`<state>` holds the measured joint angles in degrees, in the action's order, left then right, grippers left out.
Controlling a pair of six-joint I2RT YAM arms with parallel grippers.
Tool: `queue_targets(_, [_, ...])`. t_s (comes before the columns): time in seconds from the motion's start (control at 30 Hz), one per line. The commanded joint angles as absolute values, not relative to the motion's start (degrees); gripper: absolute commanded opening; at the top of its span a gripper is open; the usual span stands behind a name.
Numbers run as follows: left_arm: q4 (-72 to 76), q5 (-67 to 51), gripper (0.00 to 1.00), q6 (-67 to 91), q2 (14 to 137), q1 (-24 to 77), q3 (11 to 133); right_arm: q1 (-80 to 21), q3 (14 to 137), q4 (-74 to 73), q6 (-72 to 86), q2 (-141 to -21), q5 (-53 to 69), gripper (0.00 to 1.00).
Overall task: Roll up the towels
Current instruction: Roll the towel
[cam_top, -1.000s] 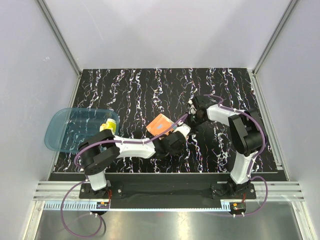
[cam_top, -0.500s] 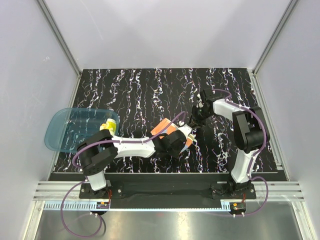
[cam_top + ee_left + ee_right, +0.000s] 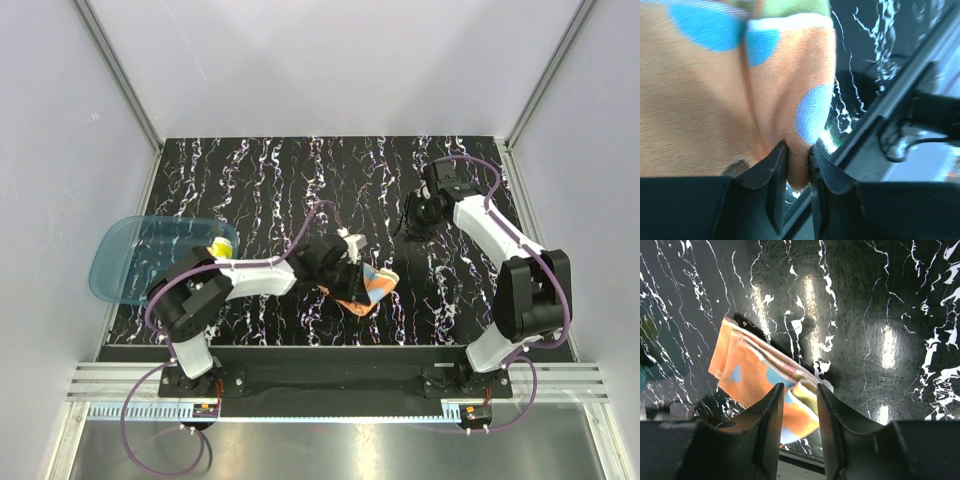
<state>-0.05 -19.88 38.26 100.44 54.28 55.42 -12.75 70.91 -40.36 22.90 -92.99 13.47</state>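
The orange towel with light blue patches (image 3: 366,287) lies bunched on the black marbled table, near its front edge. My left gripper (image 3: 343,268) is shut on a fold of this towel (image 3: 730,100), pinched between both fingertips (image 3: 796,150). My right gripper (image 3: 413,224) hovers further back and to the right, clear of the cloth. Its jaws stand open with nothing between them (image 3: 799,390); the orange towel (image 3: 752,371) shows on the table beyond them. The yellow towel (image 3: 220,247) sits as a short roll at the right end of the blue tray.
A translucent blue plastic tray (image 3: 125,262) rests at the table's left edge. A metal rail (image 3: 320,352) borders the near edge. Grey walls enclose the back and both sides.
My left gripper has swung the orange towel right and toward the front edge. My right gripper has pulled away to the back right, and its jaws have widened.
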Motion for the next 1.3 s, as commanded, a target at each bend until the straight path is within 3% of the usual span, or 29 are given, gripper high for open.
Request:
queue_targets(0.0, [11.67,-32.33,0.25,47.88,99.4,50.72,50.56,-12.83,71.63,-42.54,21.97,-90.71,14.14,0.41])
queue_targets(0.4, [47.45,-43.68,0.24,75.92,104.14,42.02,36.65,-12.83,63.83,-38.24,24.25,-82.53,29.17,0.48])
queue_targets(0.7, [48.52,-41.4,0.25,79.45,107.22,38.76,32.44,-13.09,50.11,-27.17,29.09,-79.37,36.38,0.52])
queue_targets(1.0, [49.92,-39.9,0.21,81.21,110.65,36.3,29.53,-16.43,42.81,-15.48,33.31,-83.4,38.14,0.52])
queue_targets(1.27, [48.87,-41.13,0.22,80.68,112.41,34.37,29.0,-21.09,42.19,-8.09,34.98,-89.38,36.48,0.63])
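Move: The left fingers already pinch the folded towel at its near side; its middle lies about 3 cm ahead, roughly 1 cm left and some 3 cm below them. From the empty right hand the towel's middle is some 15 cm back, 9 cm left and 8 cm below. The towel's green-lined right end is nearer, about 11 cm back and 2 cm left of the right hand, with the left gripper's fingertips about 18 cm back and 9 cm left of it. Keeping its pinch on the towel, the left hand carries it about 6 cm left and 3 cm forward, rising slightly, then sinking about 2 cm net, while the wrist rolls some 50 degrees, its top going forward. The right hand swings over to the towel's right end, about 10 cm back and 8 cm left, lifting briefly before dropping 5 cm net. Its fingers open wider and tilt to point more leftward. ##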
